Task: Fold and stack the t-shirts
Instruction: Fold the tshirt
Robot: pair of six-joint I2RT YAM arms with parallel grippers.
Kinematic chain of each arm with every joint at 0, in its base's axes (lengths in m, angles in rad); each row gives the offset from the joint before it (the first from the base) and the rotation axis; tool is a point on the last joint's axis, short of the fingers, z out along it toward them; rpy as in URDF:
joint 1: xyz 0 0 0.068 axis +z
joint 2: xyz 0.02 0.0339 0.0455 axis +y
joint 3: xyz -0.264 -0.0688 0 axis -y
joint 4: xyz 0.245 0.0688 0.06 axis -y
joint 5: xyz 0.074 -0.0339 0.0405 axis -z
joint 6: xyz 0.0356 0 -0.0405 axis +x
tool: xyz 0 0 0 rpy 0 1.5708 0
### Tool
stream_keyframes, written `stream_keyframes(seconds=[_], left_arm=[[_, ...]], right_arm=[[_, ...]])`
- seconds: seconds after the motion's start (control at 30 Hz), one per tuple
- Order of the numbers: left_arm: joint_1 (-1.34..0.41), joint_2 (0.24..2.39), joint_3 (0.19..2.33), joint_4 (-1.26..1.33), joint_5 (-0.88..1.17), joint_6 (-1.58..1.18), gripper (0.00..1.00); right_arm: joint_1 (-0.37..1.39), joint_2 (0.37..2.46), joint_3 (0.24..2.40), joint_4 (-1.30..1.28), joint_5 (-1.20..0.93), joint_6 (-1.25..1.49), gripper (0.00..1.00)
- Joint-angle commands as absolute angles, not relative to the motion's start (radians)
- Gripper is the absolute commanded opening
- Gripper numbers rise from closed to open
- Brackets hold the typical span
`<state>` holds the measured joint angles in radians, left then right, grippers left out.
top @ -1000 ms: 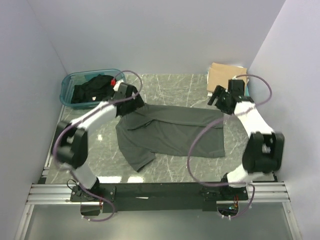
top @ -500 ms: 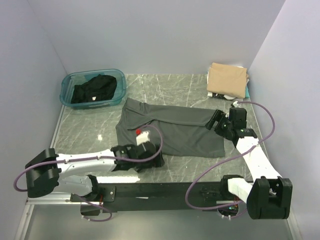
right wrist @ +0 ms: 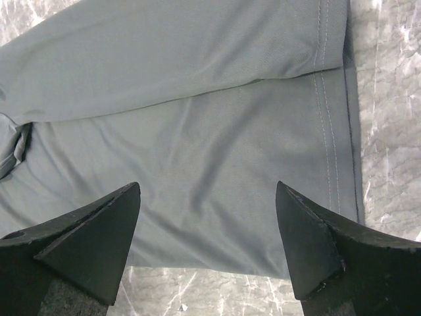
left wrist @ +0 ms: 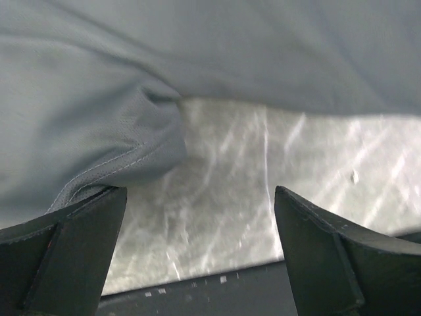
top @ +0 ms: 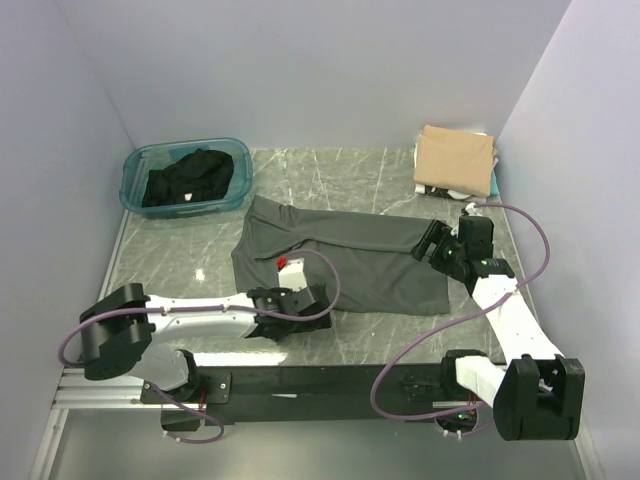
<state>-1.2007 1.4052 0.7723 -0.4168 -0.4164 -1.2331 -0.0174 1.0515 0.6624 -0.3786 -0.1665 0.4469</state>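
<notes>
A dark charcoal-grey t-shirt [top: 345, 250] lies spread across the middle of the marble table. My left gripper [top: 312, 312] hovers low at the shirt's near-left edge. In the left wrist view it [left wrist: 200, 192] stands open over bare marble, with a stitched sleeve hem [left wrist: 112, 164] just beyond its left finger. My right gripper [top: 430, 247] is over the shirt's right end. The right wrist view shows it [right wrist: 208, 189] open above the grey cloth [right wrist: 197, 131], holding nothing. A black t-shirt [top: 185, 178] lies bunched in the tub. A folded tan t-shirt [top: 455, 155] tops a small stack.
The translucent teal tub [top: 135, 185] stands at the back left. The folded stack sits in the back right corner against the wall, with white and teal cloth [top: 494, 183] showing under the tan. My left arm [top: 200, 310] stretches along the near edge above the black rail [top: 330, 380].
The left arm swung from the shirt's far-left corner by the tub down to its near edge. The right arm came forward from the back right corner to the shirt's right end.
</notes>
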Motion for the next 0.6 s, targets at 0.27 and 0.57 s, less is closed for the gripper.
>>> stream_keyframes(seconds=[0.27, 0.57], left_arm=[[-1.094, 1.448, 0.905, -0.519, -0.621, -1.193, 0.99], [-1.088, 1.502, 0.911, -0.485, -0.585, -1.167, 0.99]], right_arm=[[-0.015, 1.038, 0.655, -0.368, -0.149, 0.419, 0.89], [-0.015, 1.054, 0.655, -0.367, -0.149, 0.417, 0.89]])
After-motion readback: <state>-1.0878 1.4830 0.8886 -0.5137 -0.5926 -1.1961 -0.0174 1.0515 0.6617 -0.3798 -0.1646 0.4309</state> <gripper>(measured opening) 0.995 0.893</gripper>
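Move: Just left of the open left hand, about 6 cm left, 1 cm ahead and 4 cm below, lies the cuff of the loose grey sleeve. The shirt body's middle is some 11 cm ahead of that hand and 4 cm right, with its folded-over strip about 19 cm ahead and 3 cm right, both roughly 4 cm lower. From the right hand, the cuff is about 28 cm left, 17 cm back and 10 cm below. With the left-side finger at the sleeve's hem, the left hand pushes the cuff forward towards the shirt body, travelling about 6 cm forward and 3 cm left. It lifts some 2 cm on the way, then eases to a stop, sinking slightly at the end. The wrist tips up a little, raises its left side and turns about 10 degrees counter-clockwise; the fingers stay wide open. ##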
